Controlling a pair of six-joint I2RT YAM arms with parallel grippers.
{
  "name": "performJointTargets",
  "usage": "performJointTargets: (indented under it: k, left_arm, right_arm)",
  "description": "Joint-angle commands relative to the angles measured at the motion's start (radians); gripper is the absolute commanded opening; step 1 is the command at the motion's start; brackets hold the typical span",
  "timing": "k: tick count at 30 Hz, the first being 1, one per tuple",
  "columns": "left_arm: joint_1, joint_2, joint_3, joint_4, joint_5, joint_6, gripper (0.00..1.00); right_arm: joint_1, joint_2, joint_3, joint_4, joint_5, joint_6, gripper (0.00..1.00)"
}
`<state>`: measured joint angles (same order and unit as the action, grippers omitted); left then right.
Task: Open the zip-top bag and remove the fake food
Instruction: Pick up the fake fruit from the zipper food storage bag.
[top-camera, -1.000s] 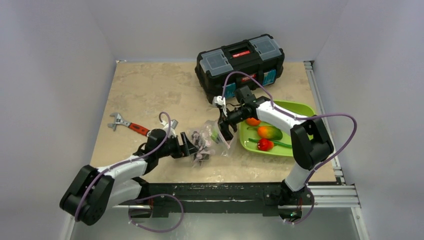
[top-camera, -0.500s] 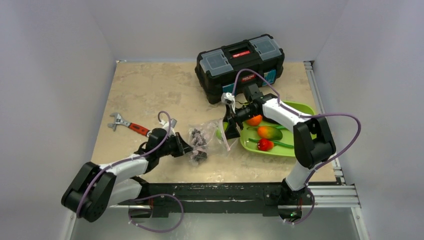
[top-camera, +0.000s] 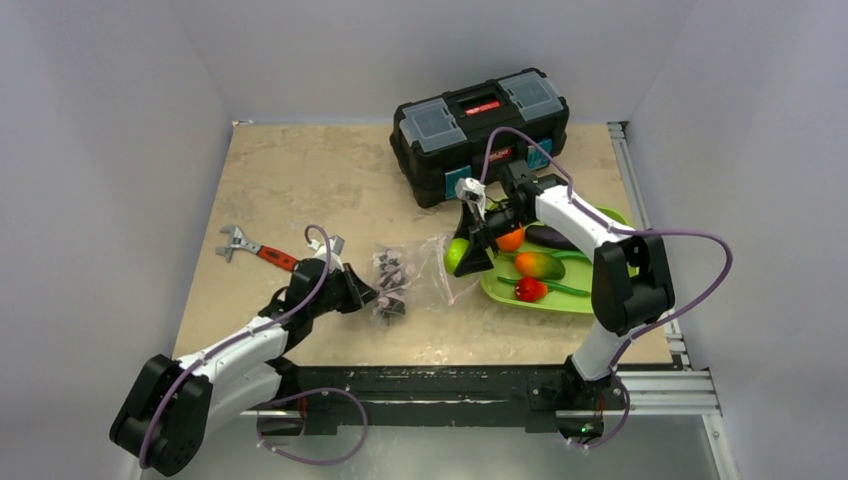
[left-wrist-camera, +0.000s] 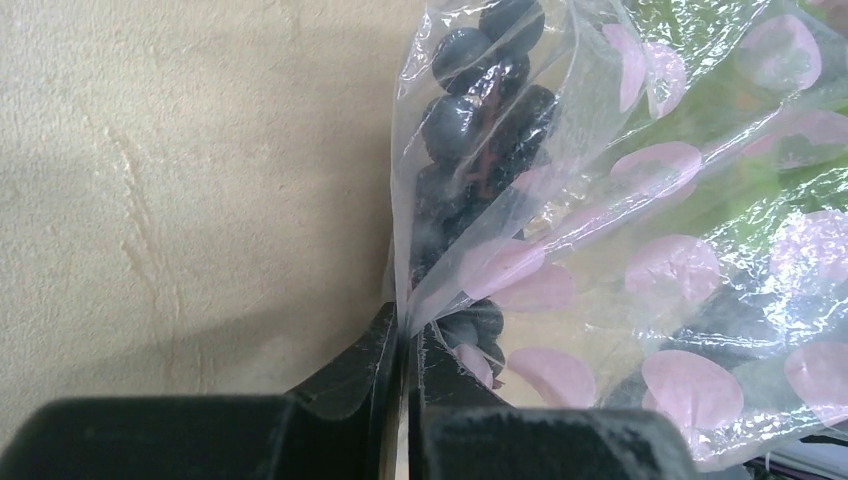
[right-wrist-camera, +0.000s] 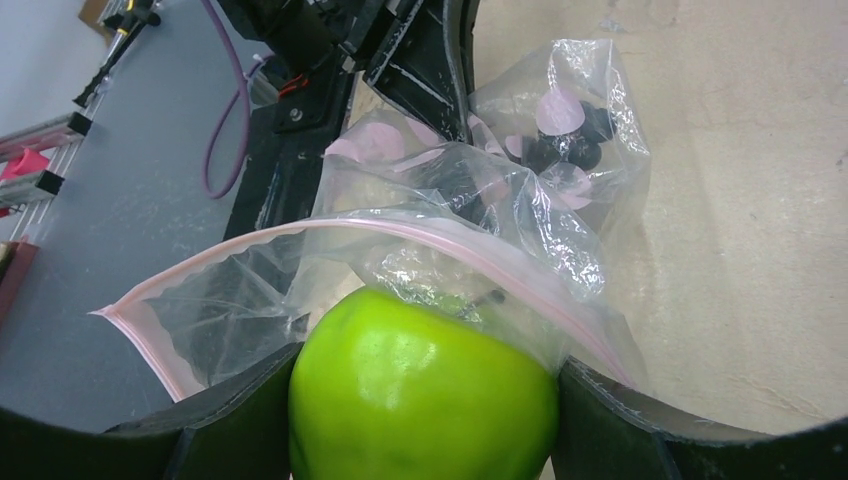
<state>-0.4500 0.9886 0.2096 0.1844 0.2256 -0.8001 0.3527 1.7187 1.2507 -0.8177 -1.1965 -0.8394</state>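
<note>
The clear zip-top bag (top-camera: 418, 272) lies mid-table with its pinkish zip strip (right-wrist-camera: 300, 236) gaping open. Dark purple grapes (top-camera: 389, 284) still sit inside it, by my left gripper (top-camera: 366, 297). In the left wrist view that gripper (left-wrist-camera: 405, 325) is shut on a fold of the bag (left-wrist-camera: 640, 230), with the grapes (left-wrist-camera: 480, 90) just beyond. My right gripper (right-wrist-camera: 425, 375) is shut on the green apple (right-wrist-camera: 420, 390) at the bag's mouth (right-wrist-camera: 450, 230), the film behind the apple. From above, the apple (top-camera: 457, 254) hangs at the tray's left edge.
A green tray (top-camera: 602, 214) at right holds an orange (top-camera: 510, 240), mango (top-camera: 538, 264), red pepper (top-camera: 528, 289), eggplant (top-camera: 551, 237) and green beans (top-camera: 566, 288). A black toolbox (top-camera: 480, 115) stands behind it. A red-handled wrench (top-camera: 256, 250) lies at left.
My left gripper closed on the bag's end and drew it back to the left. My right gripper carried the apple up and right, out through the mouth toward the tray.
</note>
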Motion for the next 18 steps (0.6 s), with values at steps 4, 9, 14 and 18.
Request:
performJointTargets:
  k: [4, 9, 14, 18]
  left_arm:
    - [0.011, -0.036, 0.037, -0.124, -0.058, 0.059, 0.00]
    - [0.011, 0.037, 0.124, -0.098, 0.065, 0.102, 0.00]
    - [0.010, 0.139, 0.212, -0.091, 0.126, 0.135, 0.00]
    - [0.010, 0.213, 0.270, -0.083, 0.161, 0.152, 0.00]
  right_arm:
    - [-0.084, 0.031, 0.167, -0.428, 0.052, -0.444, 0.04]
    - [-0.089, 0.036, 0.171, -0.501, 0.192, -0.561, 0.04]
    - [-0.089, -0.015, 0.155, -0.440, 0.363, -0.571, 0.07]
    - [-0.089, -0.006, 0.175, -0.481, 0.495, -0.650, 0.12]
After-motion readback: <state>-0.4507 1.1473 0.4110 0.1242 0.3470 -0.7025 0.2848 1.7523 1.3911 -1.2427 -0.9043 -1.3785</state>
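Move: The green tray's middle lies roughly 25 cm to the right of the right hand, level fore-and-aft and about 12 cm below. In it the orange is about 13 cm right and 4 cm ahead, the mango 20 cm right and 2 cm back, the red pepper 18 cm right and 8 cm back. From the left hand, the tray is about 45 cm right and 11 cm ahead; the bagged grapes are 4 cm right and 4 cm ahead. The green apple, still held between the right fingers with the bag's zip mouth hanging about it, is carried some 6 cm right towards the tray, rising slightly and then sinking as the fingers tip more steeply down and the wrist rolls. The left hand keeps its shut pinch on the bag, lifting about 3 cm, then following right and slightly forward. ##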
